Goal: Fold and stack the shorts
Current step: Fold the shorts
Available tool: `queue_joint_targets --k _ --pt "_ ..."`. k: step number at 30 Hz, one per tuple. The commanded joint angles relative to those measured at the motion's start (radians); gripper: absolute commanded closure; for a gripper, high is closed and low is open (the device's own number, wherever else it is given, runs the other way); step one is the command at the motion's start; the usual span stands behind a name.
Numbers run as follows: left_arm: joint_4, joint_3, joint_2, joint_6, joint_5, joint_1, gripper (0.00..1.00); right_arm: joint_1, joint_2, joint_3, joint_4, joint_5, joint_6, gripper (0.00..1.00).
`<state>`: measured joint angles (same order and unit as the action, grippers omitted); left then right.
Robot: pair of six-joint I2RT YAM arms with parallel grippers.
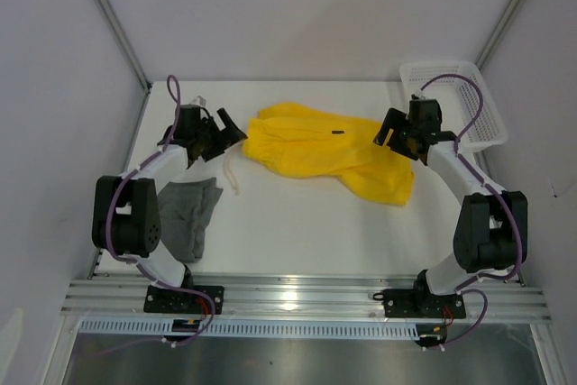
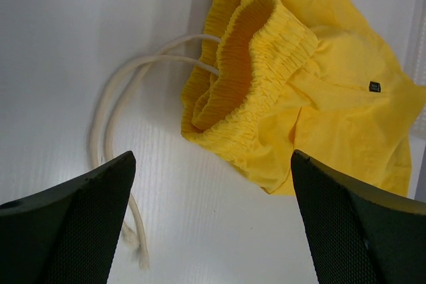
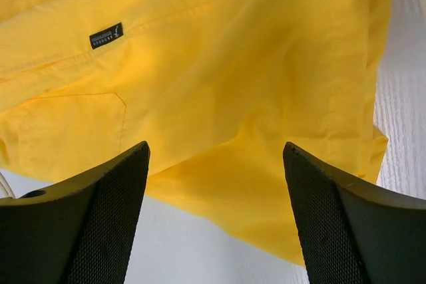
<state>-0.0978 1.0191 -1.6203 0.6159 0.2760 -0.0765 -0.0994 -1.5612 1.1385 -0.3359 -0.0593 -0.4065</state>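
The yellow shorts (image 1: 325,151) lie crumpled across the back middle of the table, with a small black tag (image 1: 336,132) on top. My left gripper (image 1: 233,132) is open at their left end, facing the elastic waistband (image 2: 266,64) and the white drawstring (image 2: 106,104), with nothing between its fingers. My right gripper (image 1: 388,132) is open over the right leg of the yellow shorts (image 3: 233,51), its fingers apart above the cloth's lower edge. The dark grey shorts (image 1: 189,214) lie folded at the front left, beside the left arm.
A white mesh basket (image 1: 487,110) stands at the back right corner, just behind the right wrist. The drawstring trails onto the table at the yellow shorts' left (image 1: 234,169). Side walls enclose the white table (image 1: 297,232).
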Motion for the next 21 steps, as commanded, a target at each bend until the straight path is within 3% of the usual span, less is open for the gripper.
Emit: queue_joint_targets --k 1,6,9,14,21 --pt "0.064 0.073 -0.045 -0.080 0.011 -0.003 0.01 -0.006 -0.013 0.023 -0.020 -0.019 0.024 0.18" --pt "0.142 0.154 -0.087 -0.091 -0.014 -0.003 0.01 -0.017 -0.054 0.064 0.005 -0.057 0.043 0.19" --pt "0.002 0.298 -0.153 -0.042 -0.050 -0.002 0.01 -0.008 -0.149 0.247 -0.108 0.027 0.032 0.17" --pt "-0.228 0.481 -0.254 0.097 -0.046 -0.002 0.01 0.036 -0.359 0.492 -0.229 0.133 -0.122 0.15" --pt "-0.318 0.544 -0.314 0.266 0.011 -0.006 0.01 0.041 -0.586 0.820 -0.498 0.320 -0.379 0.19"
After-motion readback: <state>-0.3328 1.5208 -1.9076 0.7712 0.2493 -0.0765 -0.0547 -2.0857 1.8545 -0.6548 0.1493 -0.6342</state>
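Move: The yellow shorts' far left corner, by the waistband, lies some 15 cm ahead of the left hand, about 13 cm to its right and 10 cm below. The drawstring trails below that hand, 4 cm back and 2 cm right; the grey garment is about 17 cm back and 11 cm left. From the right hand, the shorts' far right corner is roughly 13 cm ahead, 4 cm right and 11 cm down; the white basket stands about 16 cm ahead and 17 cm right. Forward go both empty, open hands, clear of the cloth. The left travels about 9 cm out past the waistband's near end towards the shorts' far left corner, rising some 5 cm before starting to sink. The right first lingers, then sweeps about 12 cm out over the shorts to their far right corner beside the basket, veering 4 cm right, staying nearly level and turning about 20 degrees clockwise. ##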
